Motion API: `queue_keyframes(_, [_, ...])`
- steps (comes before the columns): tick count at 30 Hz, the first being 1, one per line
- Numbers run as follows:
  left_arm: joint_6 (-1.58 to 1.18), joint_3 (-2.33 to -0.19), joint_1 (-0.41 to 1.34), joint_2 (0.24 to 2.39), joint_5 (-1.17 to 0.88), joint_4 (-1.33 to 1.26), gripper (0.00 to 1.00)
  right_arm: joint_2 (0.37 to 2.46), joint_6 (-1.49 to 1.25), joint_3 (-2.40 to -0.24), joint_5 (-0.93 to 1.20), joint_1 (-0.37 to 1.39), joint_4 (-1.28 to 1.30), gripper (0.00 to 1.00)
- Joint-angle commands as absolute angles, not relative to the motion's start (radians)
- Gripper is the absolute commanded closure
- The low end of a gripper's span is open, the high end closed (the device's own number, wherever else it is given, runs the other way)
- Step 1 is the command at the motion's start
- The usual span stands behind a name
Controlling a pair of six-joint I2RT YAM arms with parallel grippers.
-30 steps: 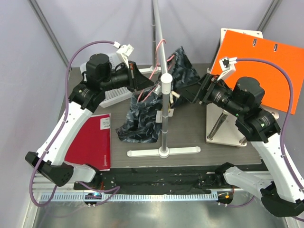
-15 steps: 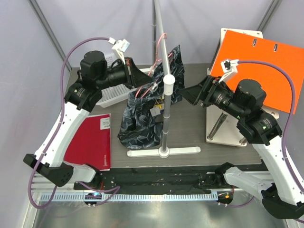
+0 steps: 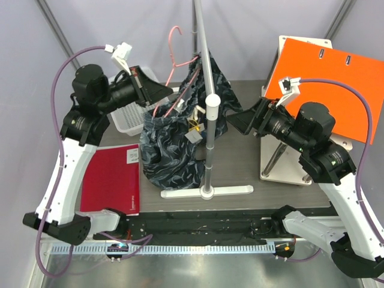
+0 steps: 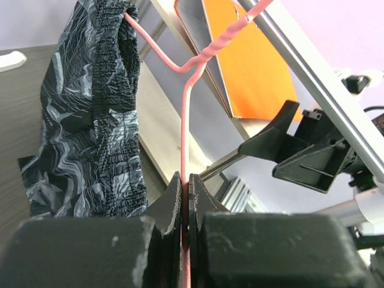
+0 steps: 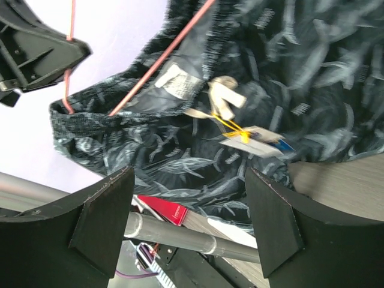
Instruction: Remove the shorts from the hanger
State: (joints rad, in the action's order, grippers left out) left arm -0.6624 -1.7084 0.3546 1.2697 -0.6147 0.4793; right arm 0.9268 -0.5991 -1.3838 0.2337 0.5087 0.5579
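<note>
The shorts (image 3: pixel 171 147), dark navy with a pale leafy print and paper tags (image 3: pixel 193 133), hang from the pink hanger (image 3: pixel 175 90) with their lower part above the table. The hanger's hook (image 3: pixel 174 45) is off the rail, to its left. My left gripper (image 3: pixel 157 95) is shut on the hanger wire; the left wrist view shows the wire (image 4: pixel 185 138) pinched between its jaws and the shorts (image 4: pixel 96 132) at the left. My right gripper (image 3: pixel 239 122) is open and empty, just right of the shorts. The right wrist view shows the shorts (image 5: pixel 252 96), tags (image 5: pixel 249 141) and hanger wire (image 5: pixel 162 63).
A grey rail pole (image 3: pixel 203 36) on a white T-shaped stand (image 3: pixel 207 191) stands in the middle. A white basket (image 3: pixel 126 120) sits at the back left, a red book (image 3: pixel 114 180) at the front left, an orange board (image 3: pixel 327 84) on a stand at the right.
My left gripper has moved left and up with the hanger, pulling its hook off the rail. The shorts have swung left and opened out. The right gripper has stayed open and near its place.
</note>
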Motion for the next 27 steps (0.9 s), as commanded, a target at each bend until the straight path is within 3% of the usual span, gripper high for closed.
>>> queue_keyframes(1, [-0.724,-1.642,0.290,1.160,-0.649,0.377,1.00,0.916,-0.577,-1.378,0.219,0.511,0.541,0.21])
queue_keyframes(6, [-0.773,-1.471,0.265,1.089,-0.690,0.333,1.00,0.925,-0.571,-1.381,0.215,0.511,0.538,0.21])
queue_keyframes(11, [-0.975,-1.292,0.268,1.126,-0.871,0.067,1.00,0.963,-0.540,-1.407,0.209,0.511,0.526,0.21])
queue_keyframes(19, [-0.901,-1.310,0.408,1.232,-0.879,0.189,1.00,1.029,-0.422,-1.387,0.199,0.511,0.445,0.20])
queue_keyframes(27, [-0.894,-1.286,0.471,1.258,-0.851,0.207,1.00,1.015,-0.313,-1.217,0.348,0.512,0.163,0.21])
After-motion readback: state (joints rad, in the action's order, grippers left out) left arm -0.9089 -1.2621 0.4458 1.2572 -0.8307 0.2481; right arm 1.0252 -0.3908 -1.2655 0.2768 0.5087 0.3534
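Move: The left hand already pinches the hanger's near arm, clear of the rail; the open right gripper lies about 16 cm to its right, 5 cm back and 5 cm lower. From the left hand, the far end of the shorts' waistband is some 18 cm ahead, 8 cm right and 8 cm below. From the right hand, that end is roughly 23 cm ahead, 9 cm left, slightly below; the hang tags are 9 cm ahead, 11 cm left, 9 cm below; the rail's near end is 3 cm ahead, 6 cm left, slightly above. Keeping its pinch on the hanger wire, the left hand first swings about 3 cm left, then brings hanger and shorts down some 12 cm and rightwards towards the right gripper, ending a little further back, with its fingers tipping down and turning clockwise. The right hand, fingers still wide open, reaches about 4 cm forward while sinking as much and edging left, towards the waistband's far end. ##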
